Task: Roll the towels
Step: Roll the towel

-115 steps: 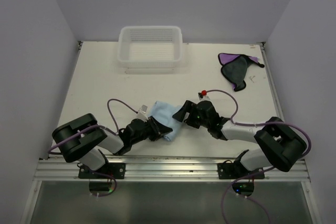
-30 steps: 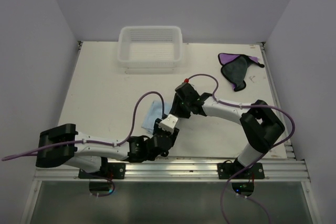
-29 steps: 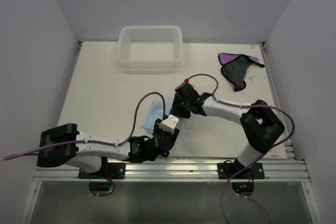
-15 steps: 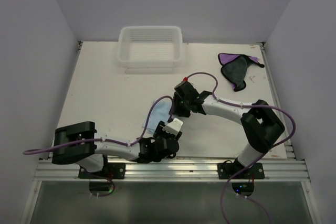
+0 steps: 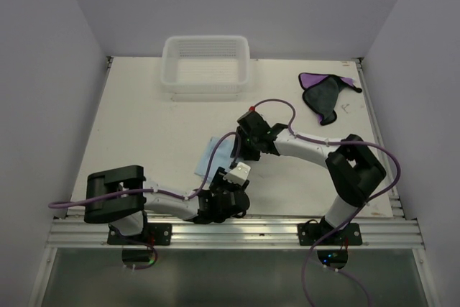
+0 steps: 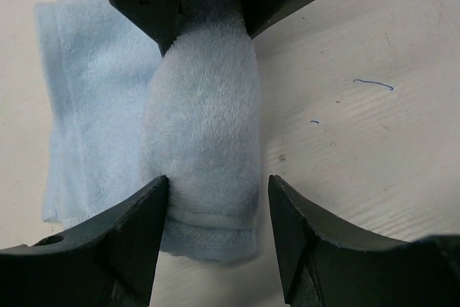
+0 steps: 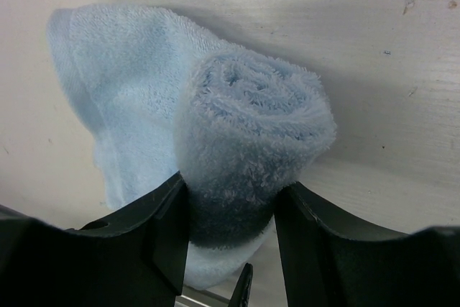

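The light blue towel point(image 5: 208, 157) lies mid-table, half rolled, with a flat flap left of the roll point(image 6: 205, 127). My right gripper point(image 7: 230, 193) is shut on the far end of the roll, both fingers pressing its sides. It also shows at the top of the left wrist view as the right gripper point(image 6: 208, 5). My left gripper point(image 6: 215, 186) is open and straddles the near end: one finger point(image 6: 140, 221) touches the roll, the other stands a little apart. The purple and dark towel point(image 5: 323, 95) lies crumpled at the far right.
A white basket point(image 5: 205, 88) stands at the back centre. Purple cables point(image 5: 215, 156) loop over the towel and above the right arm. The table's front rail point(image 5: 237, 231) lies just in front of the left wrist.
The left arm has swung its elbow to the right and its wrist has turned at the roll's near end. The right gripper has edged a little further from me with the roll.
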`<state>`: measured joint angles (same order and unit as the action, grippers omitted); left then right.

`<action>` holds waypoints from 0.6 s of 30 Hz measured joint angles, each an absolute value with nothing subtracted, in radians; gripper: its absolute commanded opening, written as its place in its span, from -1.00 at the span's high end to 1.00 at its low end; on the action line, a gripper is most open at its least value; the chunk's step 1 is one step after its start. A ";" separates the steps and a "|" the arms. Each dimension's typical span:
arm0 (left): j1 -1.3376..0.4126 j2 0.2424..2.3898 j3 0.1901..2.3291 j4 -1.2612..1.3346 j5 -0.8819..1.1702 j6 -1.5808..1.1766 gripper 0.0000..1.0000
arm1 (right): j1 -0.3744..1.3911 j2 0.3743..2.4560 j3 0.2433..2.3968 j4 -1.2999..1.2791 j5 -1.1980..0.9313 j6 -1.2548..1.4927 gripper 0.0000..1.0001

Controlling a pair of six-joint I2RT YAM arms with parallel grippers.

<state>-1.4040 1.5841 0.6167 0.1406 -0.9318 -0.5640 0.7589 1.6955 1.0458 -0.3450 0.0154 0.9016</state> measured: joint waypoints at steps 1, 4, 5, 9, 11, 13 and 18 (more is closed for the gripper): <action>-1.404 1.586 0.617 0.137 -0.937 -0.571 -0.22 | 0.759 1.698 1.049 -0.345 0.013 0.900 0.00; -1.404 1.588 0.617 0.132 -0.948 -0.595 -0.18 | 0.759 1.700 1.053 -0.347 0.011 0.896 0.00; -1.403 1.589 0.617 0.131 -0.950 -0.603 -0.14 | 0.759 1.701 1.054 -0.348 0.010 0.895 0.00; -1.391 1.589 0.616 0.126 -0.952 -0.626 0.05 | 0.759 1.704 1.057 -0.351 0.009 0.888 -0.01; -1.380 1.584 0.608 0.134 -0.946 -0.635 0.14 | 0.759 1.708 1.061 -0.353 0.009 0.886 -0.01; -1.369 1.566 0.590 0.152 -0.931 -0.638 0.20 | 0.758 1.711 1.062 -0.353 0.009 0.885 -0.01; -1.331 1.500 0.525 0.215 -0.870 -0.645 0.41 | 0.753 1.714 1.063 -0.353 0.006 0.884 -0.02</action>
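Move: The rolled towel's near end lies between the open left fingers, about 1 cm to the left of the hand point and roughly 1 cm below it. The loose flap lies about 7 cm ahead of the left hand, 5 cm to its left and 3 cm below; the right gripper sits around 9 cm ahead and 3 cm right. From the right hand, that near end is some 9 cm back and 4 cm left. Close the left gripper by a good third of its gap so both fingers pinch the sides of the roll's near end, the left finger being against the cloth already. As it shuts, carry the hand about 1.5 cm left, towards the flap side, and 1 cm forward, rolling its left side down nearly 10 degrees. Keep the right fingers straddling the roll farther out, staying in place. ##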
